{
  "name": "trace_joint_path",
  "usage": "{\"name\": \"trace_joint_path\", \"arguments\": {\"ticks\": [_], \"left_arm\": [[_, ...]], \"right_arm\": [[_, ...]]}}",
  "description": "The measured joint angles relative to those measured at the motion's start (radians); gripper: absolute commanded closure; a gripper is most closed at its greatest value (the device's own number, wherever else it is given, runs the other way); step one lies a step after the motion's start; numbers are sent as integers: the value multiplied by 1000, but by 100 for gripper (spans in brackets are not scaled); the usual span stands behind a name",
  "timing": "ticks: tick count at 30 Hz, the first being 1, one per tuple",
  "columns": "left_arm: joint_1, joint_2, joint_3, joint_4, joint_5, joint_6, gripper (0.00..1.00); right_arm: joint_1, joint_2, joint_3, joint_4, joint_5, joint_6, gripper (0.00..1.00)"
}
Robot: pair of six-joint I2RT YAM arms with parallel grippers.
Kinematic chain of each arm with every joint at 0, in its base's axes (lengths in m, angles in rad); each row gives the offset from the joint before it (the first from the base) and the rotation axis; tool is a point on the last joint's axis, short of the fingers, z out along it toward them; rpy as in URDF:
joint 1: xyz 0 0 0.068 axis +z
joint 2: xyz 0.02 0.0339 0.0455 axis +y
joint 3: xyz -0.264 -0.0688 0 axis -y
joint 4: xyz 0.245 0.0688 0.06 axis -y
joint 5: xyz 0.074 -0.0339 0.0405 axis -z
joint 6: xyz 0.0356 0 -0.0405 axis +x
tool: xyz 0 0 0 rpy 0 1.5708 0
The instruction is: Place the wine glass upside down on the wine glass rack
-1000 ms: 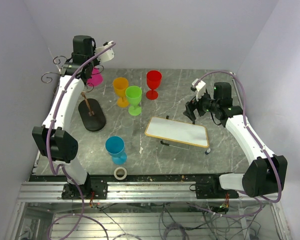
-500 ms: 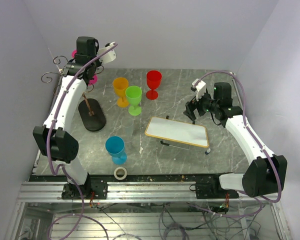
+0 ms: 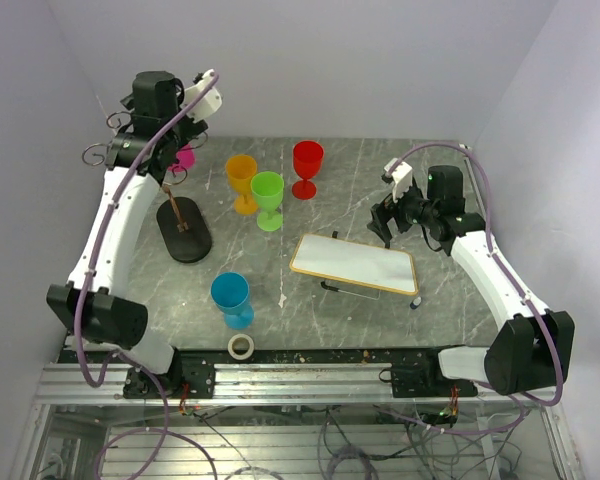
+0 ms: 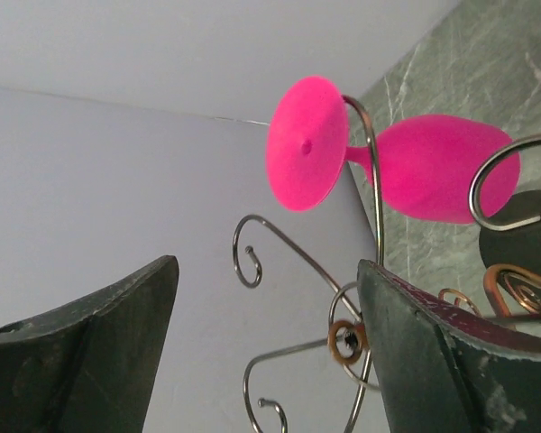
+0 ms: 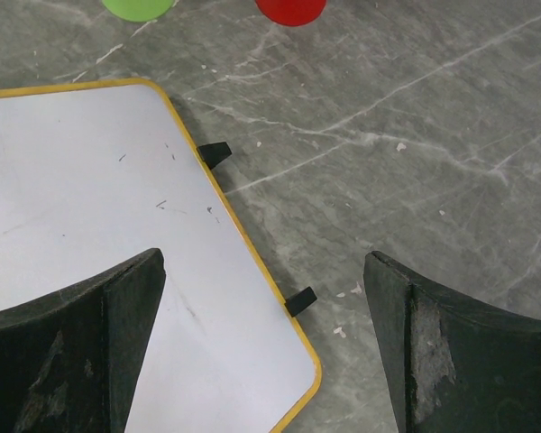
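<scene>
The pink wine glass (image 4: 437, 169) hangs upside down on the wine glass rack (image 4: 371, 194): its stem passes through a curled wire arm, with the round foot (image 4: 305, 144) on one side and the bowl on the other. From above, the glass (image 3: 186, 156) shows beside the rack's scrolls (image 3: 96, 154), over the black oval base (image 3: 185, 243). My left gripper (image 4: 261, 347) is open, drawn back from the glass and holding nothing. My right gripper (image 5: 263, 343) is open and empty above a corner of the whiteboard (image 5: 90, 198).
Orange (image 3: 242, 180), green (image 3: 268, 198) and red (image 3: 307, 166) glasses stand mid-table, and a blue one (image 3: 230, 298) stands nearer the front. A tape roll (image 3: 241, 346) lies at the front edge. The yellow-rimmed whiteboard (image 3: 355, 263) lies right of centre, under the right gripper (image 3: 383, 222).
The left gripper has opened and let go of the pink glass, which now hangs on the rack. The left arm has pulled back to the left. The right arm has not moved.
</scene>
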Motion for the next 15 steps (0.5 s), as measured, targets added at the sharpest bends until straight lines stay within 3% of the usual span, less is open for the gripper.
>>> {"name": "trace_joint_path", "arguments": {"ticks": [6, 15], "left_arm": [[-1, -100, -7, -58, 77, -115, 9], [-6, -333, -133, -275, 477, -237, 16]], "right_arm": [[-2, -2, 0, 2, 2, 1, 8], [-34, -3, 0, 8, -5, 8, 8]]}}
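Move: The pink wine glass already hangs upside down from a curled arm of the rack, its middle about 5 cm ahead of the open left fingers, 2 cm to their left and 7 cm below. The rack's hub sits about 7 cm left, 2 cm back and 5 cm below; on the table some 29 cm down, the orange glass is 11 cm right and 1 cm ahead, the green one 17 cm right and 3 cm back. From the right hand the pink glass lies about 46 cm left, 16 cm farther out and 12 cm higher. With its fingers already clear and staying wide open, the left hand draws back from the hung pink glass towards its own base, about 12 cm in all and gathering speed, first rising some 2 cm and then sinking back to about its starting height. After the first few centimetres it also swings some 6 cm left, to the near side of the rack, while the wrist turns about 20 degrees clockwise and rolls a similar amount so that its left side drops. ##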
